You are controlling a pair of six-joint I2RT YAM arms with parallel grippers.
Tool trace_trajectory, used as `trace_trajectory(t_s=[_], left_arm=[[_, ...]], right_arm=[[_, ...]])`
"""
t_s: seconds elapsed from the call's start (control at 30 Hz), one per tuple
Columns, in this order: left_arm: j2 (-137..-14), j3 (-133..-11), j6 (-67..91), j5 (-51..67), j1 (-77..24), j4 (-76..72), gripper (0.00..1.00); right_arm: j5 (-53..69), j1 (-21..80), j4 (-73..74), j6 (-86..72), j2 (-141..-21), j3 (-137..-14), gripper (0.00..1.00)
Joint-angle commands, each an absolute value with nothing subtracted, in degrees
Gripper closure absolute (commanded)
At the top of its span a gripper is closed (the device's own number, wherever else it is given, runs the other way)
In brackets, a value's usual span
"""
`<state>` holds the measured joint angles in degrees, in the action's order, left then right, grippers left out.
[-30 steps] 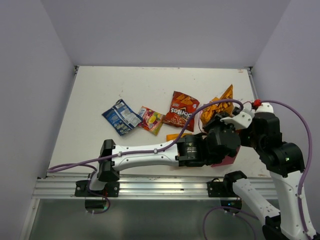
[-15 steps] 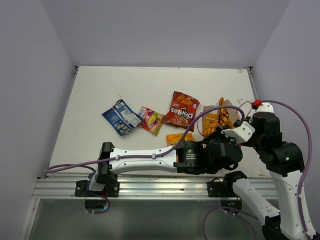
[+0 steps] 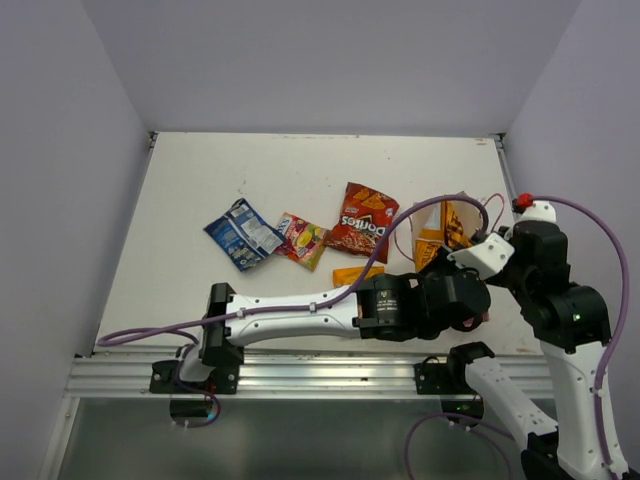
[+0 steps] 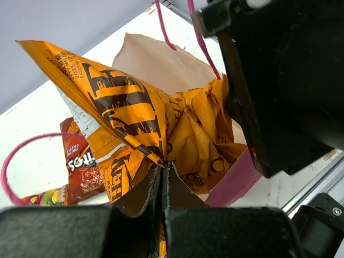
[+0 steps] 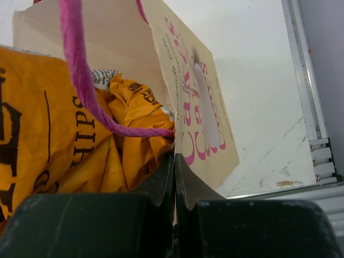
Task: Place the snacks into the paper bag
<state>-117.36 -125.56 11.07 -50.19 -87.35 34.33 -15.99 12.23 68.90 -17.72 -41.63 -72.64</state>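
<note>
The large orange snack bag [image 4: 140, 113] hangs crumpled from my left gripper [image 4: 163, 169], which is shut on its lower edge. Most of it sits inside the mouth of the paper bag [image 4: 156, 59], whose magenta base shows below. My right gripper [image 5: 174, 161] is shut on the paper bag's wall [image 5: 199, 107], next to the pink cord handle [image 5: 80, 80], with the orange bag [image 5: 48, 140] just inside. From above, the paper bag [image 3: 428, 240] and orange bag [image 3: 456, 226] stand at the right. The dark red Doritos [image 3: 362, 222], small orange packet [image 3: 358, 272], candy packet [image 3: 302, 239] and blue-white packet [image 3: 241, 233] lie on the table.
The left arm [image 3: 300, 315] stretches across the table's near edge towards the right. The right arm [image 3: 545, 280] stands close beside the bag. A metal rail [image 3: 300, 372] runs along the front, and purple walls close in both sides.
My left gripper has moved right with the orange bag, which now sits lower in the paper bag's mouth. The paper bag's opening has come into view from above.
</note>
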Motion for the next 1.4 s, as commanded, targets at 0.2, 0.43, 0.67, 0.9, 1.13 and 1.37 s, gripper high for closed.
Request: trace_trajectory(t_s=[0.2,0.43,0.67,0.9,1.13,1.37], left_arm=[[-125.4,-129.1,5.8,-35.1,-82.6,25.4,0.84],[-125.9,-129.2,4.6,-32.1,-81.5,23.5,0.52],[-117.6,-128.5,1.8,-42.5,-82.7,18.0,0.49],[-88.6,-100.7,16.5,-68.2,-81.5,14.7,0.29],[-83.2,-77.1,49.4,-46.0,-67.9,36.8,0.06],[-91.2,-73.4,50.4,-31.5,-66.8,31.7,0.02]], right_arm=[[-13.4,14.6,67.3,-17.1,-40.5,-69.4,1.0],[-12.0,14.6,66.2,-18.7,-40.0,-66.7,1.0],[-11.9,14.7,66.2,-18.8,-40.2,-66.7,1.0],[-12.2,14.6,66.5,-18.6,-40.4,-67.2,1.0],[-12.3,14.7,66.5,-18.3,-41.1,-67.8,1.0],[-12.4,14.6,66.6,-18.2,-41.4,-67.9,1.0]])
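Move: The left hand already holds the orange chips at the paper bag's mouth; the bag's middle lies about 7 cm ahead, 4 cm right and 19 cm below. From this hand the orange gummies lie some 5 cm ahead, 11 cm left, and the Doritos 27 cm ahead, 10 cm left, both about 30 cm below. The right hand pinches the bag's rim, the bag's middle about 5 cm ahead, 5 cm left and 16 cm below it. Left hand pushes the chips forward-down, opens, lifts clear, swings some 25 cm left and sinks towards the gummies. ##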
